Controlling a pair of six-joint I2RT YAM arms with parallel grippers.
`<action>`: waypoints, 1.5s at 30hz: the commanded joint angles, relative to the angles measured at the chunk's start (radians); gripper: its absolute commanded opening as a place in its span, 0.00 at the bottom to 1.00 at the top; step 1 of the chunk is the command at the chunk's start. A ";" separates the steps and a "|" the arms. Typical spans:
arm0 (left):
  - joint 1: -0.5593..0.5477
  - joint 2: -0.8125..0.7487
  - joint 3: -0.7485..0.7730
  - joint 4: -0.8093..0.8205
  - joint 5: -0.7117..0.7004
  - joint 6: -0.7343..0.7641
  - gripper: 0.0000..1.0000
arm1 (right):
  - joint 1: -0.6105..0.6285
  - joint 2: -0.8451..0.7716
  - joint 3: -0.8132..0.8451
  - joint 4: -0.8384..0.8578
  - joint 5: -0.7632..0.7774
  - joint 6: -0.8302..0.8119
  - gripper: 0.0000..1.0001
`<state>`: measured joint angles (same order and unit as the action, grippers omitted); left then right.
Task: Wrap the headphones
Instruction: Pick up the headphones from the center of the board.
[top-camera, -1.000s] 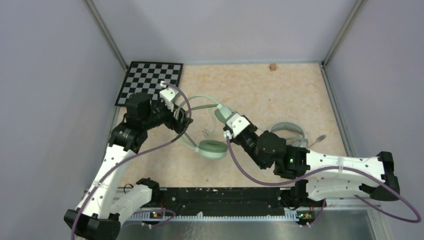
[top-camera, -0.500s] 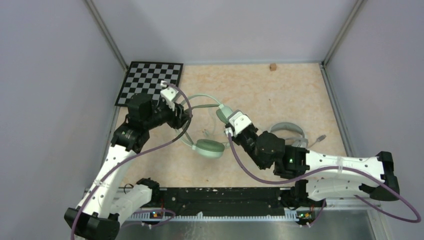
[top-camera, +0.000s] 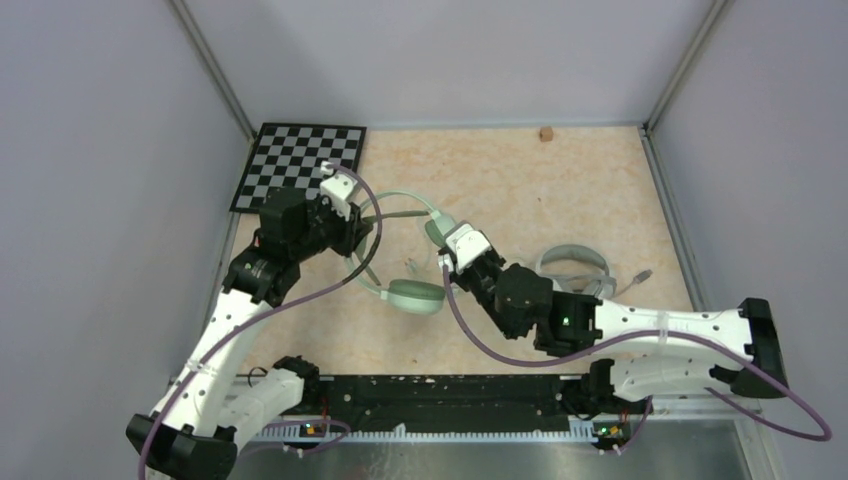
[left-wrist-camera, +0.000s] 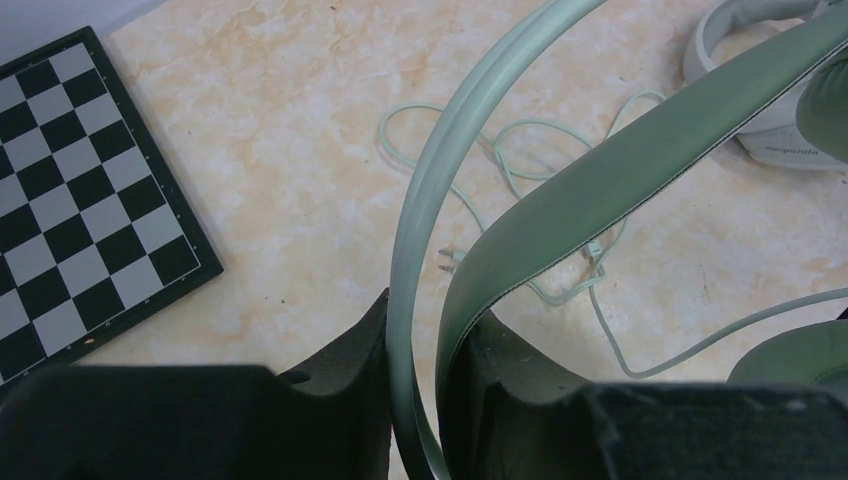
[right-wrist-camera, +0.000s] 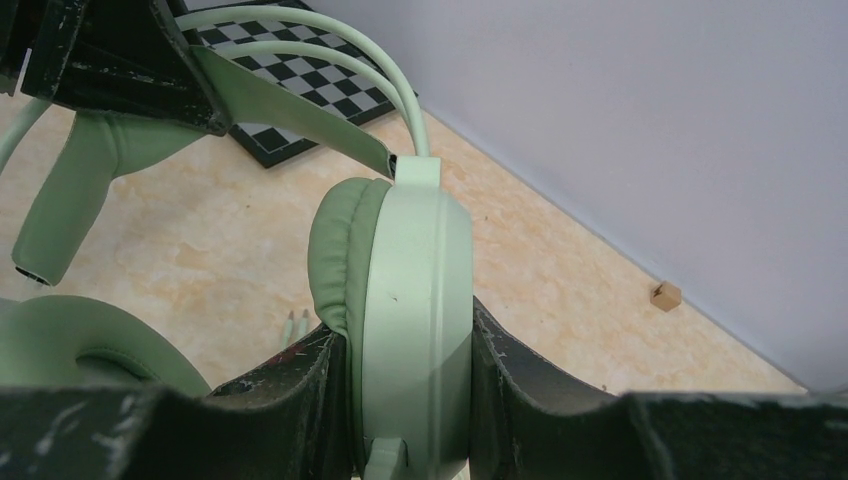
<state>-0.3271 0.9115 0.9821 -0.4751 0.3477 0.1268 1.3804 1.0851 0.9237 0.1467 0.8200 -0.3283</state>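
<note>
The mint-green headphones (top-camera: 415, 295) are held off the table by both arms. My left gripper (left-wrist-camera: 430, 310) is shut on the headband (left-wrist-camera: 560, 190), one finger pressing the thin outer hoop and the other the wide inner strap. My right gripper (right-wrist-camera: 405, 320) is shut on one round ear cup (right-wrist-camera: 405, 250), upright between its fingers. The other ear cup (right-wrist-camera: 70, 345) hangs lower left. The pale-green cable (left-wrist-camera: 520, 150) lies loose in loops on the table, plug (left-wrist-camera: 450, 258) free. The white headphones (top-camera: 575, 265) lie behind the right arm.
A checkerboard (top-camera: 298, 160) lies at the back left corner. A small brown block (top-camera: 546, 133) sits against the back wall. Grey walls enclose the table on three sides. The right arm's purple cable (top-camera: 500, 350) loops near the front edge.
The left gripper's jaws have closed onto the mint headband. The right arm has shifted slightly left, still holding the ear cup, and the lower cup moved left with it.
</note>
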 joint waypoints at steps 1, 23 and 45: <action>-0.017 -0.004 0.039 0.006 -0.015 0.024 0.30 | 0.001 0.021 0.057 0.118 -0.015 0.017 0.00; -0.047 0.060 0.215 -0.059 -0.123 0.012 0.00 | -0.081 -0.239 -0.014 -0.092 -0.430 0.297 0.66; -0.047 0.027 0.505 -0.028 -0.124 -0.153 0.00 | -0.080 -0.377 -0.433 0.391 -0.575 0.156 0.75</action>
<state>-0.3737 0.9779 1.4422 -0.5789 0.0799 0.0788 1.3060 0.7010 0.5022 0.3260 0.2745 -0.1040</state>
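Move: The headphones are already off the table. The headband lies between the left fingers, practically at the hand point. From the left hand, the far ear cup is about 11 cm right and 1 ahead, the near cup some 8 right and 10 back. The right hand still grips the far cup, its middle about 2 cm ahead and 1 left; from that hand, the headband is roughly 13 cm left and the near cup 5 left, 9 back. Shut the left gripper on the headband while easing it slightly left and forward, then lift about 16 cm, tipping the fingers up some 15 degrees and turning counter-clockwise. As that lift begins, open the right fingers off the far cup, draw them back about 9 cm, rising and going right, then sink below the starting height, wrist turning counter-clockwise. ##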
